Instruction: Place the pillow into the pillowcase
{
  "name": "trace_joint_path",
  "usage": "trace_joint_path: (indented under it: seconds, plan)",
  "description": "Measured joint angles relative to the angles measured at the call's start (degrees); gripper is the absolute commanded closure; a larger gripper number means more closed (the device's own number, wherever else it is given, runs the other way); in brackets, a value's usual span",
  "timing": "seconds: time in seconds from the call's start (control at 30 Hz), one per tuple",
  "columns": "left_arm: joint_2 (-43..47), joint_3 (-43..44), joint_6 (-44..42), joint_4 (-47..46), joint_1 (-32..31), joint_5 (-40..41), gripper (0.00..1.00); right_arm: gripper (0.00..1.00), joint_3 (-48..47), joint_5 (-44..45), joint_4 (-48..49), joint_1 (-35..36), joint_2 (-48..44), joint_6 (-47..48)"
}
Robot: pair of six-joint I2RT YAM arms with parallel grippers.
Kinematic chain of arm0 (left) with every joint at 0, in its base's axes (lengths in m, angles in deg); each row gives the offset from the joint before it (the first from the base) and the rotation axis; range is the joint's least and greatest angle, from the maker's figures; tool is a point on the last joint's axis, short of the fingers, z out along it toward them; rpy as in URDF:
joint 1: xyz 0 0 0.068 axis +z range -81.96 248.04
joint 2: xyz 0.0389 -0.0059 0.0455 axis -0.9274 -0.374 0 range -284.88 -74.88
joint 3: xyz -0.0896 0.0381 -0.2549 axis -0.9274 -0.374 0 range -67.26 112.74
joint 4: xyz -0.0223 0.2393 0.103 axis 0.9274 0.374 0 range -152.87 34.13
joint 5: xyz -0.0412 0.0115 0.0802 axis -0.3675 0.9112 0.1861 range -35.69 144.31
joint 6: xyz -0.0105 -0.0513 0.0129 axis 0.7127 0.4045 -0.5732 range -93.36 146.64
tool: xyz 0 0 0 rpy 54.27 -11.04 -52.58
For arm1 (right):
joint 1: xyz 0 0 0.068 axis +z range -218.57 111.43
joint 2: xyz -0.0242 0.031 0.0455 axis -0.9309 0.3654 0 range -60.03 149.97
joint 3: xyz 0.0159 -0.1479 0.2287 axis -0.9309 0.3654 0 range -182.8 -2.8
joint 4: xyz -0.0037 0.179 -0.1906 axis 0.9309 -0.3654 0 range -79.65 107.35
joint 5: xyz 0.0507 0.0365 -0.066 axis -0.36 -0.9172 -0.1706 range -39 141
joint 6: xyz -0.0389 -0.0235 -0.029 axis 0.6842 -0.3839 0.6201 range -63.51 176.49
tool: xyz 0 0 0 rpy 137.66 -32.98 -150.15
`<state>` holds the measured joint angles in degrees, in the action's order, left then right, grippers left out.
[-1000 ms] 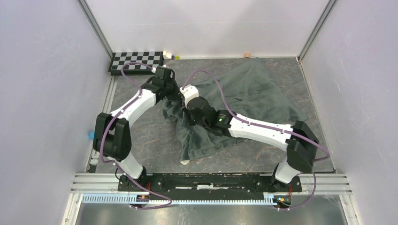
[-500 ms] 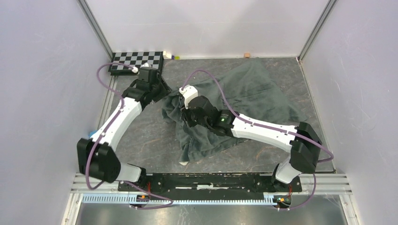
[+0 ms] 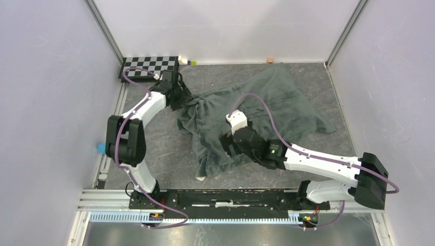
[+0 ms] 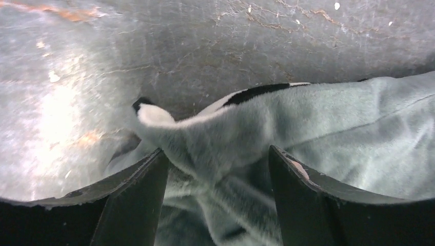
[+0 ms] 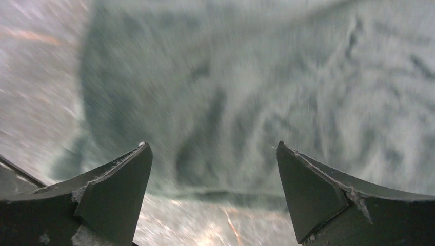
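Observation:
The pillowcase (image 3: 277, 102) lies rumpled across the table with its dark grey-green plush side up. A pale corner (image 3: 201, 178) pokes out at its near end. The pillow is out of view. My left gripper (image 3: 180, 98) is at the pillowcase's far-left edge. In the left wrist view it (image 4: 218, 159) is open, with a loose fold of plush (image 4: 333, 128) lying between the fingers and a black-and-white striped strip (image 4: 256, 92) showing. My right gripper (image 3: 225, 147) hovers over the near part of the cloth. It (image 5: 213, 154) is open and empty above the pillowcase's edge (image 5: 282, 77).
A checkerboard (image 3: 150, 66) lies in the far-left corner beside small yellow-green pieces (image 3: 187, 61). A small wooden block (image 3: 269, 60) sits at the back wall and a blue object (image 3: 100, 148) at the left rail. White walls enclose the table.
Both grippers have opened and let go of the pillowcase. The right arm has drawn back toward the near right. The left arm has shifted a little at the cloth's far-left edge.

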<state>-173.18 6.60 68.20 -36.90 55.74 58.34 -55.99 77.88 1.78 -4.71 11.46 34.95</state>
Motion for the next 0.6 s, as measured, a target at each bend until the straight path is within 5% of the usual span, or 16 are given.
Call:
trace_joint_path:
  seconds: [0.1, 0.13, 0.6]
  plan:
    - [-4.72, 1.57, -0.63, -2.05, 0.07, -1.57, 0.86, 0.02, 7.34, 1.38, -0.07, 0.68, -1.11, -0.68]
    - [-6.12, 2.54, -1.25, -2.19, 0.09, -1.86, 0.97, 0.02, 9.66, 1.75, 0.26, 0.81, -1.11, -0.59]
    - [-14.29, 39.56, -11.37, 14.60, 2.38, 7.04, 0.98, 0.02, 13.38, 1.31, 3.65, -7.19, 2.95, 0.72]
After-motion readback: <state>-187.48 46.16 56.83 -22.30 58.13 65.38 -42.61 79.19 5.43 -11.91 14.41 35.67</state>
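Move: Close under the left hand, some 3 cm ahead, 2 cm right and 3 cm down, sits the bunched far-left corner of the pillowcase; the chessboard's middle is about 14 cm ahead and 15 cm left of that hand, the white block roughly 18 cm ahead and 1 cm left. For the right hand, the near hem lies about 7 cm right, 1 cm ahead and 11 cm down, while the case's near-left corner is 9 cm back and 10 cm left. Dipping slightly forward and down, the left hand shuts its open fingers on the pillowcase corner, then hauls it up about 14 cm while pushing on forward towards the back wall and drifting left. Meanwhile the right hand, fingers staying wide open, sinks some 10 cm and slides about 7 cm right to the near hem, its wrist rolling left side down. ##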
